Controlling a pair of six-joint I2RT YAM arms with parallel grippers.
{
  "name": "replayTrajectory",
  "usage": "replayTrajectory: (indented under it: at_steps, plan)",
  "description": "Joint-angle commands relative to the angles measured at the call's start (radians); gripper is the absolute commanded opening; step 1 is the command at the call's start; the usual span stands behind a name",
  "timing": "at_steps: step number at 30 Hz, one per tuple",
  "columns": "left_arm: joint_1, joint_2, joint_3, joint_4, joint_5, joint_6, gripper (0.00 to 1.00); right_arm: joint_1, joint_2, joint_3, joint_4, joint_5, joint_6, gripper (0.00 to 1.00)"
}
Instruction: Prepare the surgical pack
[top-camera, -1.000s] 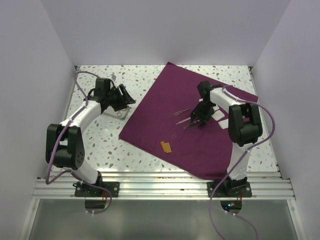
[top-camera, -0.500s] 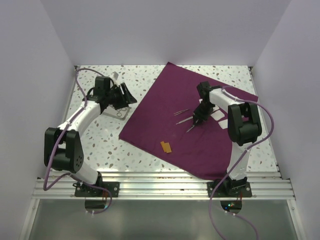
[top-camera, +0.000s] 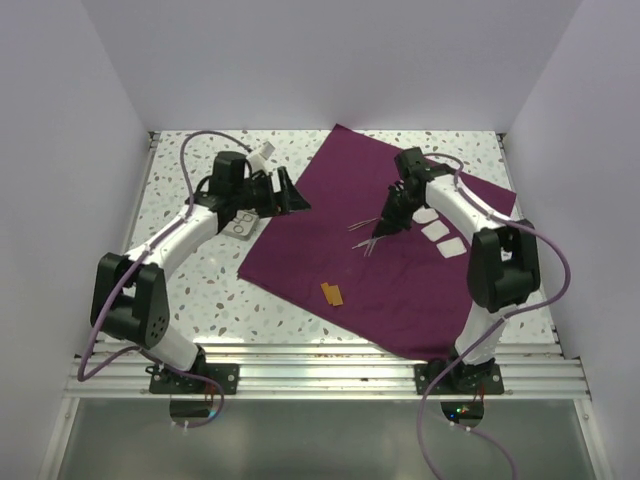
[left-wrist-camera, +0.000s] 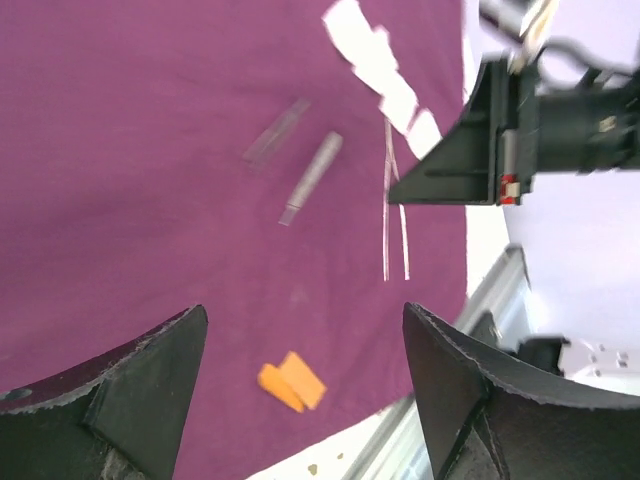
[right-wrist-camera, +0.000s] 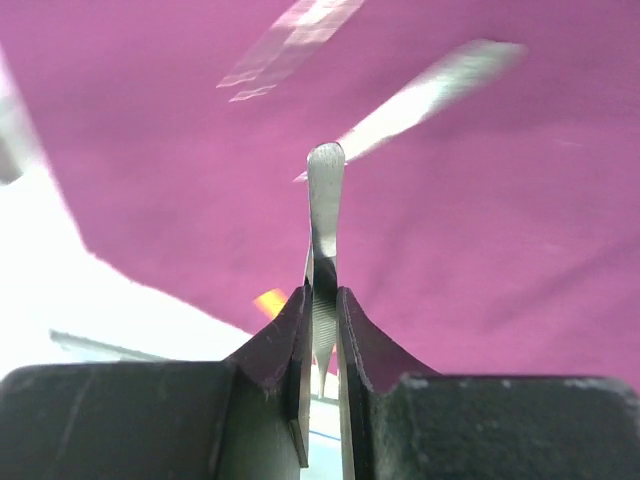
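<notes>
The surgical pack's plum-purple cloth (top-camera: 400, 280) lies spread flat on the table. Thin metal instruments (top-camera: 360, 228) rest near its middle, and a few white gauze squares (top-camera: 437, 231) lie to their right. A small shiny metal tray (top-camera: 240, 229) sits on the table just off the cloth's left corner. My right gripper (top-camera: 384, 224) (right-wrist-camera: 322, 292) is shut on a slim metal instrument (right-wrist-camera: 325, 195), held above the cloth. My left gripper (top-camera: 292, 200) (left-wrist-camera: 300, 312) hovers open over the cloth's left part with nothing between its fingers. Loose instruments (left-wrist-camera: 310, 178) show to its right.
A small orange piece (top-camera: 331, 293) (left-wrist-camera: 292, 380) lies on the cloth toward its near edge. Speckled tabletop (top-camera: 210, 290) borders the cloth on the left. White walls close in the left, back and right sides. An aluminium rail (top-camera: 320, 365) runs along the near edge.
My right gripper shut on an instrument and lifted it slightly toward the back. My left arm swung right from the tray to above the cloth's left part, its jaws opening wider.
</notes>
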Motion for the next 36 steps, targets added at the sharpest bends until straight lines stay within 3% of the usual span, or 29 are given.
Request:
replayTrajectory:
  at_steps: [1,9,23,28,31,33,35,36]
  plan:
    - [-0.071,0.035,0.037,0.084,0.057,-0.047,0.83,0.078,-0.105,0.016,0.148,-0.166,-0.129,0.0]
    - [-0.195,0.079,0.097,0.065,-0.01,-0.078,0.84,0.165,-0.1,0.085,0.212,-0.121,0.027,0.0]
    - [-0.266,0.144,0.12,-0.014,-0.061,-0.054,0.76,0.179,-0.125,0.103,0.202,-0.097,0.144,0.0]
    - [-0.267,0.159,0.133,-0.027,-0.079,-0.057,0.56,0.188,-0.12,0.096,0.218,-0.126,0.151,0.0]
    - [-0.267,0.176,0.161,-0.065,-0.113,-0.041,0.3,0.196,-0.115,0.099,0.219,-0.14,0.148,0.0]
    - [-0.264,0.19,0.181,-0.084,-0.127,-0.032,0.0,0.198,-0.111,0.103,0.215,-0.141,0.142,0.14]
    - [-0.246,0.181,0.186,-0.128,-0.188,-0.03,0.0,0.193,-0.09,0.144,0.132,-0.106,0.119,0.31]
    - [-0.235,0.17,0.18,-0.137,-0.215,-0.031,0.0,0.176,-0.082,0.171,0.097,-0.056,0.104,0.49]
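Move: The right gripper already holds the tweezers, which are about 22 cm to the left gripper's right, some 2 cm back and 10 cm lower. From the right gripper, the open left gripper is about 22 cm left, 2 cm ahead and 10 cm up. Also from the right gripper, the scalpel lies on the cloth 2 cm ahead, neither left nor right, and the second tweezers about 7 cm ahead and 2 cm left, both some 7 cm below. Carry the tweezers with the right hand up and left, about 10 cm left and 9 cm up, tilting its fingertips left and forward, then hold there. Bring the open left gripper some 10 cm right to meet them, easing a little back and down, and shut it on the tweezers; then start opening the right fingers. ##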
